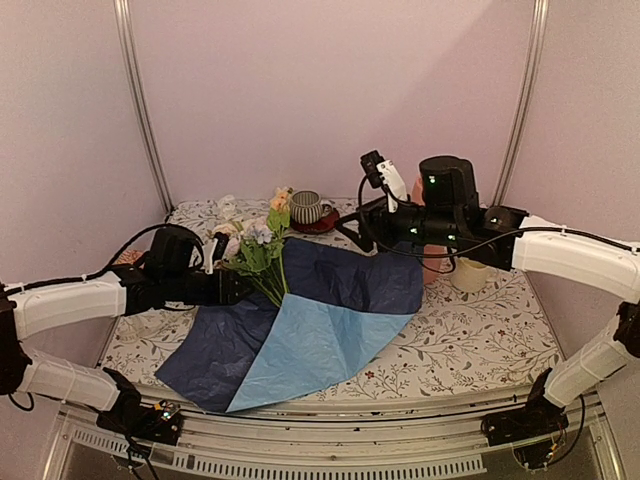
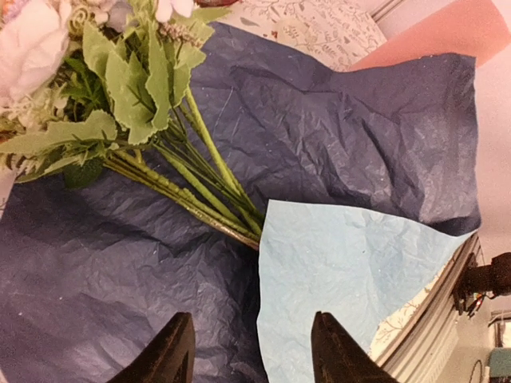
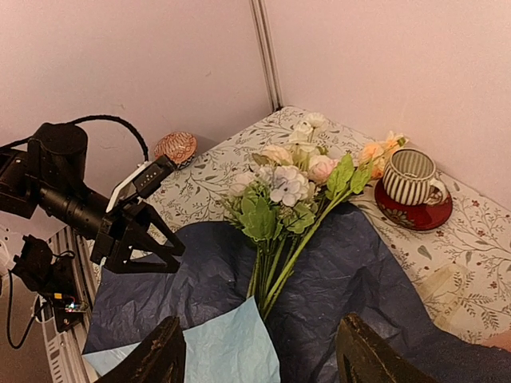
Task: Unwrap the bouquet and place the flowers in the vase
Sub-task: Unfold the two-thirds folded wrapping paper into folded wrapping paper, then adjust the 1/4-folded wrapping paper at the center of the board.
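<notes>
The bouquet lies unwrapped: its crinkled blue paper (image 1: 340,285) is spread flat, with a light-blue underside (image 2: 351,271) folded up at the front. The flowers (image 1: 258,248) lie on the paper's back-left part, blooms (image 3: 289,179) toward the back and green stems (image 2: 204,179) toward the fold. My left gripper (image 1: 228,286) hovers open just left of the stems, nothing between its fingers (image 2: 253,315). My right gripper (image 1: 350,226) hangs open above the paper's far side, empty (image 3: 262,321). The salmon-pink vase (image 1: 432,264) stands behind the right arm, mostly hidden.
A striped cup (image 1: 305,207) on a red saucer (image 3: 415,211) stands at the back, right of the blooms. A cream mug (image 1: 470,275) sits right of the vase. A small patterned round object (image 3: 176,146) lies by the back-left wall. The floral tablecloth (image 1: 480,340) shows at the front right.
</notes>
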`<action>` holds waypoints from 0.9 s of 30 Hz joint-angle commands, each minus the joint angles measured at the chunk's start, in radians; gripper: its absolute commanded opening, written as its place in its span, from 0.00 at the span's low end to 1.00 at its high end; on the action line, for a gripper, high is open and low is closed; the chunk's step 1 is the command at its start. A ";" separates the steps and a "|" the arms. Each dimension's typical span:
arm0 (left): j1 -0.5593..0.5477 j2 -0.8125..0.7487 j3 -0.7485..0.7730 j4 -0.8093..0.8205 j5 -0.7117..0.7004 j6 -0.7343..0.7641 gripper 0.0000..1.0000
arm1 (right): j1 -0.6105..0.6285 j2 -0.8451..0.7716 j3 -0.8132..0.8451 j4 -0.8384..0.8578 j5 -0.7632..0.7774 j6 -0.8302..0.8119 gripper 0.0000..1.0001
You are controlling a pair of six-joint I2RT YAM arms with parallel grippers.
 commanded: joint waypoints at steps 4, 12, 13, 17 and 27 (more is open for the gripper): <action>-0.016 -0.017 -0.019 0.045 -0.008 0.013 0.42 | 0.001 0.173 0.023 0.035 -0.031 0.086 0.64; -0.015 0.057 -0.056 0.108 -0.011 -0.010 0.15 | -0.087 0.314 -0.060 0.128 -0.173 0.249 0.37; -0.015 0.066 -0.061 0.114 -0.021 -0.015 0.06 | -0.101 0.329 -0.076 0.150 -0.196 0.270 0.25; -0.010 0.101 -0.063 0.111 -0.084 -0.027 0.00 | -0.139 0.380 -0.117 0.193 -0.245 0.332 0.03; 0.030 0.265 -0.085 0.120 -0.147 -0.095 0.00 | -0.201 0.415 -0.267 0.261 -0.175 0.429 0.02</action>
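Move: The wrapping paper's dark right part lies some 9 cm ahead of the right hand, level sideways, and about 28 cm below; its light blue flap is about 6 cm back and 7 cm left of that hand, equally low. From the same hand, the vase stands roughly 13 cm ahead and 16 cm right. The paper's dark left part is about 4 cm back, 4 cm left and 11 cm below the left hand, the flower stems some 12 cm ahead and 4 cm right. The wrapping paper's dark right part has the right hand coming down to it: the empty fingers close while the hand drops over 20 cm and eases forward about 5, bearing first slightly left, then back right, tipping about 35 degrees further downward. Over the dark left part the left hand hovers while shutting its own empty fingers, then sinks towards the paper. Whether either set of fingertips touches can't be seen. ##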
